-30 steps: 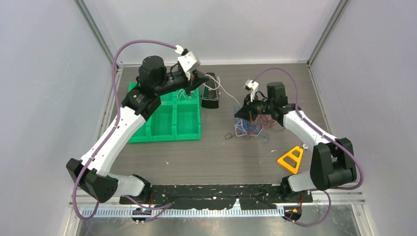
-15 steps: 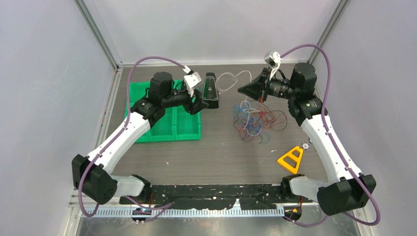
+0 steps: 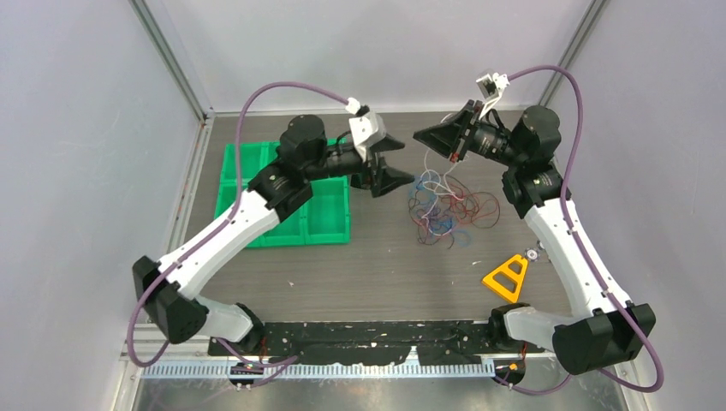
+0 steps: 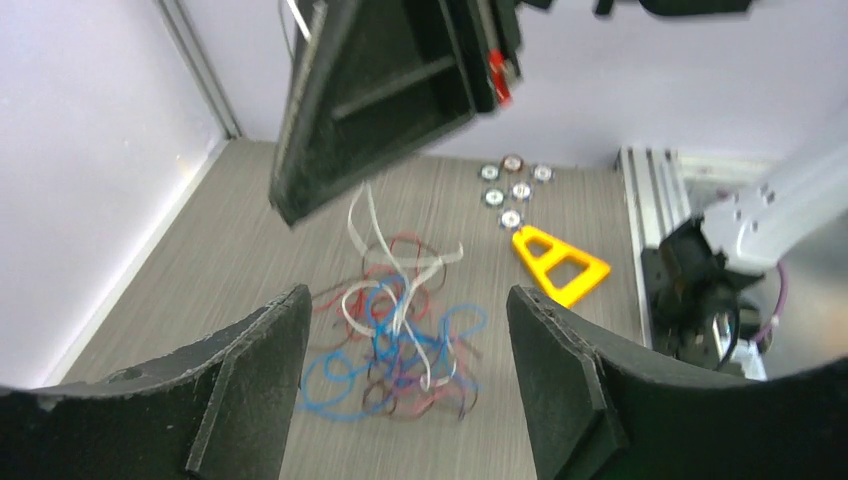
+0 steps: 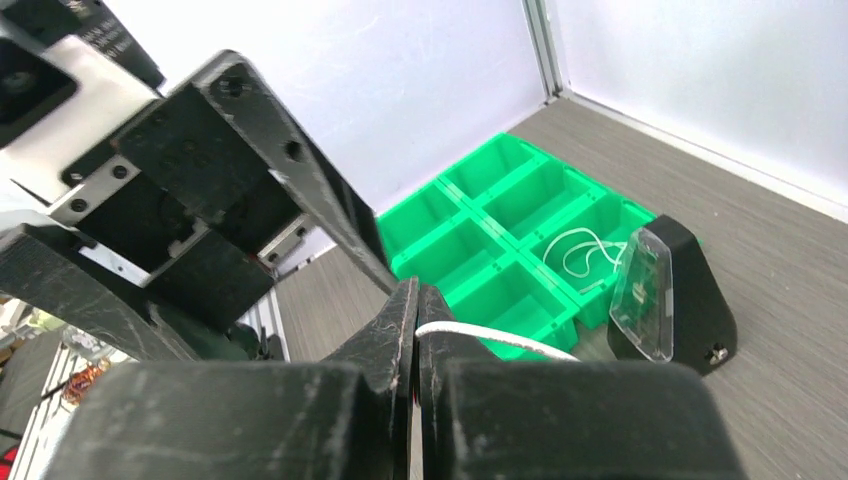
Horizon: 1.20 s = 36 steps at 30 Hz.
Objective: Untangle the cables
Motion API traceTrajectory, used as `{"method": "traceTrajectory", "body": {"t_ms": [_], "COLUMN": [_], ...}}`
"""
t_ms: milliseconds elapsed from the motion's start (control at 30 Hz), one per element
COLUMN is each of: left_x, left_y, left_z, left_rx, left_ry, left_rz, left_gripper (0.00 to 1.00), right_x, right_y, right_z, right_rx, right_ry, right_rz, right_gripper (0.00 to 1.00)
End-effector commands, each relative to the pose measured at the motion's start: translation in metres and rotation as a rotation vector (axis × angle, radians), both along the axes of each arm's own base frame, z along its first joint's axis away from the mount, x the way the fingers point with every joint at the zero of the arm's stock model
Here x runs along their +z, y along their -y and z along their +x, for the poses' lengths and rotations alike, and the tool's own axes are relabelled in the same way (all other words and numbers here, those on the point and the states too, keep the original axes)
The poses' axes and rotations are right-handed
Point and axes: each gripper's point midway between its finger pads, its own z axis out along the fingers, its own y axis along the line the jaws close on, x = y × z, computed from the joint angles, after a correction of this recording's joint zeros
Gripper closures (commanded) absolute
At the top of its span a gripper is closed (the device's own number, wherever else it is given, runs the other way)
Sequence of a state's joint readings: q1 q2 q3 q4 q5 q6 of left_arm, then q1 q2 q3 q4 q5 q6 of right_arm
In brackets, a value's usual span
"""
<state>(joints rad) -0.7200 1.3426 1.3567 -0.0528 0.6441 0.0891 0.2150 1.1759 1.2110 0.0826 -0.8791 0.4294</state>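
Note:
The cables [image 3: 445, 205] lie in a loose tangle of red, blue, white and dark loops on the table; the left wrist view shows the cables [image 4: 400, 340] below and beyond my open fingers. My right gripper [image 3: 419, 137] hangs above the pile's back edge. The right gripper [image 5: 417, 295] is shut on a white cable [image 5: 490, 338], which drops from it toward the tangle as a white strand [image 4: 365, 215]. My left gripper [image 3: 402, 163] is open and empty, facing the right one just left of the pile. Another white cable [image 5: 580, 250] lies in a tray compartment.
A green compartment tray [image 3: 330, 227] sits at the left. A black wedge with a clear face [image 5: 670, 290] stands beside the tray [image 5: 500, 230]. A yellow triangle [image 3: 507, 276] lies front right, with several small round parts [image 4: 510, 185] near the triangle [image 4: 560, 265].
The left gripper has opened and swung right, from over the tray to beside the pile. The right gripper rose from the tangle toward the back, pulling a white cable up.

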Motion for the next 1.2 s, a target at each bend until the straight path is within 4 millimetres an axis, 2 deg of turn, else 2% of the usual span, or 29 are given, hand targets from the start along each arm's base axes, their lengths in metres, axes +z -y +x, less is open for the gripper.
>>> {"method": "traceTrajectory", "body": {"t_ms": [0, 33, 133, 200, 300, 433, 500, 567, 600, 767, 833, 900, 933, 967, 1000, 1033, 1067, 1100, 1167], "left_x": [0.037, 0.039, 0.026, 0.018, 0.011, 0.018, 0.023, 0.024, 0.023, 0.016, 0.020, 0.027, 0.031, 0.036, 0.043, 0.049, 0.052, 0.055, 0.059], "left_y": [0.032, 0.038, 0.051, 0.058, 0.065, 0.067, 0.067, 0.069, 0.070, 0.074, 0.072, 0.066, 0.063, 0.059, 0.057, 0.056, 0.055, 0.056, 0.056], "left_z": [0.018, 0.019, 0.023, 0.027, 0.030, 0.028, 0.027, 0.027, 0.028, 0.030, 0.027, 0.029, 0.032, 0.038, 0.042, 0.046, 0.047, 0.047, 0.048], "left_rx": [0.024, 0.016, 0.021, 0.023, 0.020, 0.008, 0.004, -0.003, -0.002, -0.001, -0.001, 0.015, 0.038, 0.062, 0.079, 0.090, 0.096, 0.096, 0.104], "left_ry": [-0.117, -0.135, -0.166, -0.179, -0.237, -0.266, -0.280, -0.303, -0.314, -0.359, -0.373, -0.383, -0.395, -0.414, -0.441, -0.470, -0.492, -0.505, -0.543], "left_rz": [-0.153, -0.162, -0.154, -0.152, -0.146, -0.171, -0.191, -0.206, -0.208, -0.209, -0.211, -0.225, -0.241, -0.264, -0.288, -0.312, -0.325, -0.336, -0.354], "left_gripper": [0.28, 0.29, 0.32, 0.38, 0.64, 0.84, 0.83, 0.74, 0.74, 1.00, 1.00, 1.00, 1.00, 1.00, 1.00, 1.00, 1.00, 1.00, 1.00], "right_x": [0.047, 0.048, 0.053, 0.052, 0.051, 0.048, 0.045, 0.045, 0.046, 0.049, 0.045, 0.030, 0.021, 0.000, -0.017, -0.046, -0.054, -0.077, -0.086], "right_y": [-0.001, -0.002, -0.001, 0.000, 0.000, 0.000, -0.001, -0.001, -0.001, 0.000, 0.005, 0.015, 0.018, 0.027, 0.032, 0.040, 0.044, 0.047, 0.045], "right_z": [-0.010, -0.010, -0.013, -0.013, -0.015, -0.015, -0.014, -0.014, -0.014, -0.012, -0.006, 0.003, 0.004, 0.010, 0.012, 0.013, 0.010, 0.010, 0.007], "right_rx": [-0.011, -0.009, -0.014, -0.015, -0.015, -0.011, -0.008, -0.003, -0.002, -0.005, -0.022, -0.046, -0.031, -0.054, -0.068, -0.076, -0.081, -0.089, -0.102], "right_ry": [0.093, 0.091, 0.101, 0.102, 0.108, 0.114, 0.104, 0.100, 0.103, 0.106, 0.092, 0.063, 0.058, 0.043, 0.027, 0.011, 0.024, 0.021, 0.060], "right_rz": [0.089, 0.096, 0.110, 0.115, 0.116, 0.110, 0.114, 0.122, 0.125, 0.131, 0.119, 0.073, 0.038, -0.033, -0.072, -0.132, -0.152, -0.184, -0.170], "right_gripper": [0.94, 0.95, 0.95, 0.95, 0.95, 0.95, 0.95, 0.95, 0.95, 0.95, 0.93, 0.66, 0.41, 0.27, 0.23, 0.19, 0.17, 0.13, 0.07]}}
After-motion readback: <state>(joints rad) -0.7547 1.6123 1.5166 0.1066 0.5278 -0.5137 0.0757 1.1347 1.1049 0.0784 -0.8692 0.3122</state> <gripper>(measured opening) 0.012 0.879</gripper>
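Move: The right fingers already pinch the white cable. The piece the left hand goes for lies about 7 cm to its right, 3 cm ahead and 2 cm lower; from the right hand it is some 4 cm to the right, 2 cm back and 4 cm below. The cable tangle on the table lies about 10 cm ahead of the left hand, 14 cm right and 37 cm below; the black box 20 cm ahead, 9 cm left. The left hand reaches about 8 cm right and forward, pinches the white cable; the right opens, sinking rightward. ##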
